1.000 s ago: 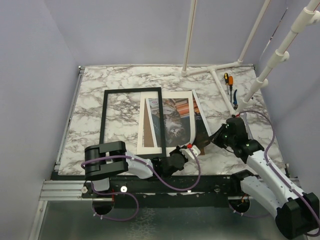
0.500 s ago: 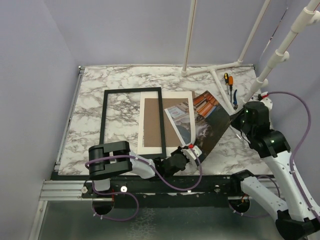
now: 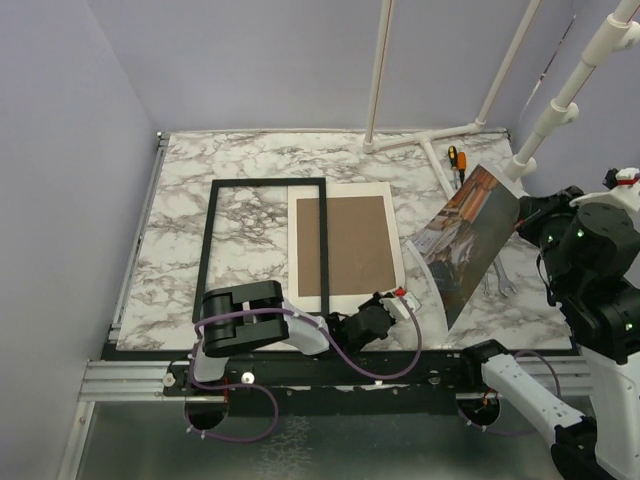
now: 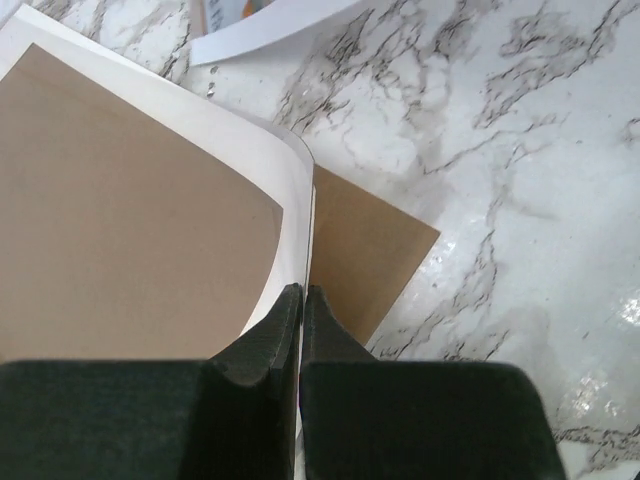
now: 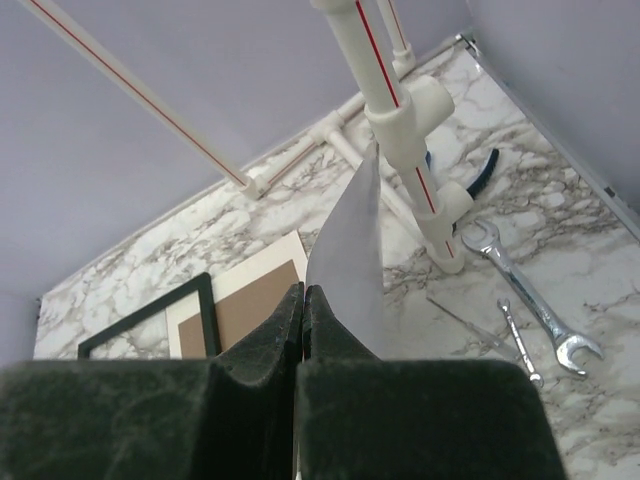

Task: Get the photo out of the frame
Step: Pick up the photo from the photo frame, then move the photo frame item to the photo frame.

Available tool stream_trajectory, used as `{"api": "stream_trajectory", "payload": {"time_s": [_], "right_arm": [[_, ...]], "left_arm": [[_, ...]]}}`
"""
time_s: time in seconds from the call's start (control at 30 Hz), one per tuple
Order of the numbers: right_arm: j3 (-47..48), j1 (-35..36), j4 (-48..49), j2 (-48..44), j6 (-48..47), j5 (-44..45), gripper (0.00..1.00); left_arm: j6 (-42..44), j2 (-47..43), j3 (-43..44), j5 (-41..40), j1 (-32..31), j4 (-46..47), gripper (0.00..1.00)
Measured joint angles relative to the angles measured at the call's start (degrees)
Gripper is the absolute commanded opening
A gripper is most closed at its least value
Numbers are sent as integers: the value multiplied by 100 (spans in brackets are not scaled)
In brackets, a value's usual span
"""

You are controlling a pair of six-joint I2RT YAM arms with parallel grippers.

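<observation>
The photo (image 3: 468,238) hangs tilted in the air over the right side of the table, picture side toward the camera. My right gripper (image 3: 520,215) is shut on its upper right edge; the right wrist view shows its pale back (image 5: 352,250) rising from my shut right gripper (image 5: 303,290). The frame's thin black border (image 3: 207,250) lies flat at centre left. A white mat (image 3: 396,235) with a brown backing board (image 3: 345,245) overlaps its right side. My left gripper (image 3: 395,305) is shut on the mat's near right corner (image 4: 285,185), jaws pinched on the white edge (image 4: 302,290).
A white pipe stand (image 3: 430,140) rises at the back right, close to the lifted photo. Screwdrivers (image 3: 455,160) lie beside it, and wrenches (image 5: 530,300) and pliers (image 5: 482,168) lie on the marble at the right. Grey walls close in both sides.
My right gripper has pulled the photo up and to the right, off the mat and board, which now lie uncovered. The left gripper has shifted slightly right, still pinching the mat.
</observation>
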Motion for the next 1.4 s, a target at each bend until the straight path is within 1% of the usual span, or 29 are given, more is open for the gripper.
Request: {"api": "stream_trajectory", "payload": {"time_s": [0.13,0.17,0.2,0.3,0.33,0.4,0.5,0.57,0.63,0.73,0.77,0.8,0.9,0.97,1.0,1.03,1.07,1.1,1.13,1.2,1.27,1.4], "right_arm": [[385,0,-2,26,-269,-20,1],[450,0,-4,26,-319,-26,0],[520,0,-7,26,-374,-35,0],[710,0,-11,26,-527,-114,1],[745,0,-11,26,-557,-138,0],[811,0,-22,28,-638,-201,1],[903,0,-81,57,-715,-317,0],[992,0,-98,107,-767,-415,0],[1084,0,-94,168,-815,-553,1],[1172,0,-81,238,-857,-789,1],[1189,0,-79,258,-866,-855,0],[1207,0,-70,284,-870,-940,0],[1215,0,-13,356,-890,-1121,1],[1209,0,39,400,-890,-1224,1],[1189,0,76,415,-887,-1276,1],[1165,0,94,424,-887,-1325,1],[1145,0,118,428,-887,-1353,0],[1108,0,155,431,-885,-1388,0],[1075,0,181,431,-885,-1412,1],[1014,0,216,433,-885,-1453,1],[942,0,238,433,-885,-1480,1],[769,0,289,407,-885,-1515,1]], "left_arm": [[2,133,201,118,0,-9,0],[2,153,223,140,0,-7,2],[2,166,236,153,0,-7,10],[4,195,240,197,0,9,50],[-15,201,243,236,0,24,58],[-48,208,243,343,-11,9,67],[-151,184,245,431,-13,-114,73],[-216,26,199,435,-13,-282,76],[-319,-258,125,428,-11,-457,76],[-527,-935,66,431,24,-817,76],[-675,-1165,61,442,50,-944,78],[-728,-1432,57,439,105,-1095,80],[-1185,-2041,42,428,409,-1576,79],[-1639,-2308,168,345,739,-2197,79],[-1891,-2323,317,328,911,-2570,79],[-2186,-2256,625,334,1161,-3152,79],[-2391,-2151,896,334,1366,-3543,80],[-2594,-2063,1108,339,1541,-3840,82],[-2837,-1945,1349,341,1744,-4175,85],[-3265,-1799,1598,321,2074,-4605,88],[-3716,-1692,1670,232,2308,-4944,90],[-4299,-1222,1943,83,2551,-5458,81]]}}
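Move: The left hand pinches the mat's near-right corner; the photo frame's right bar is centred about 11 cm ahead, 16 cm left and 3 cm below it. The mat's middle lies some 11 cm ahead and 12 cm left. The right hand holds the photo high, its middle about 4 cm back, 8 cm left and 10 cm below; from that hand the mat is roughly 8 cm ahead, 30 cm left, 38 cm below. Left releases the mat corner, lifts and swings forward-left some 18 cm over the frame, while right raises photo. ##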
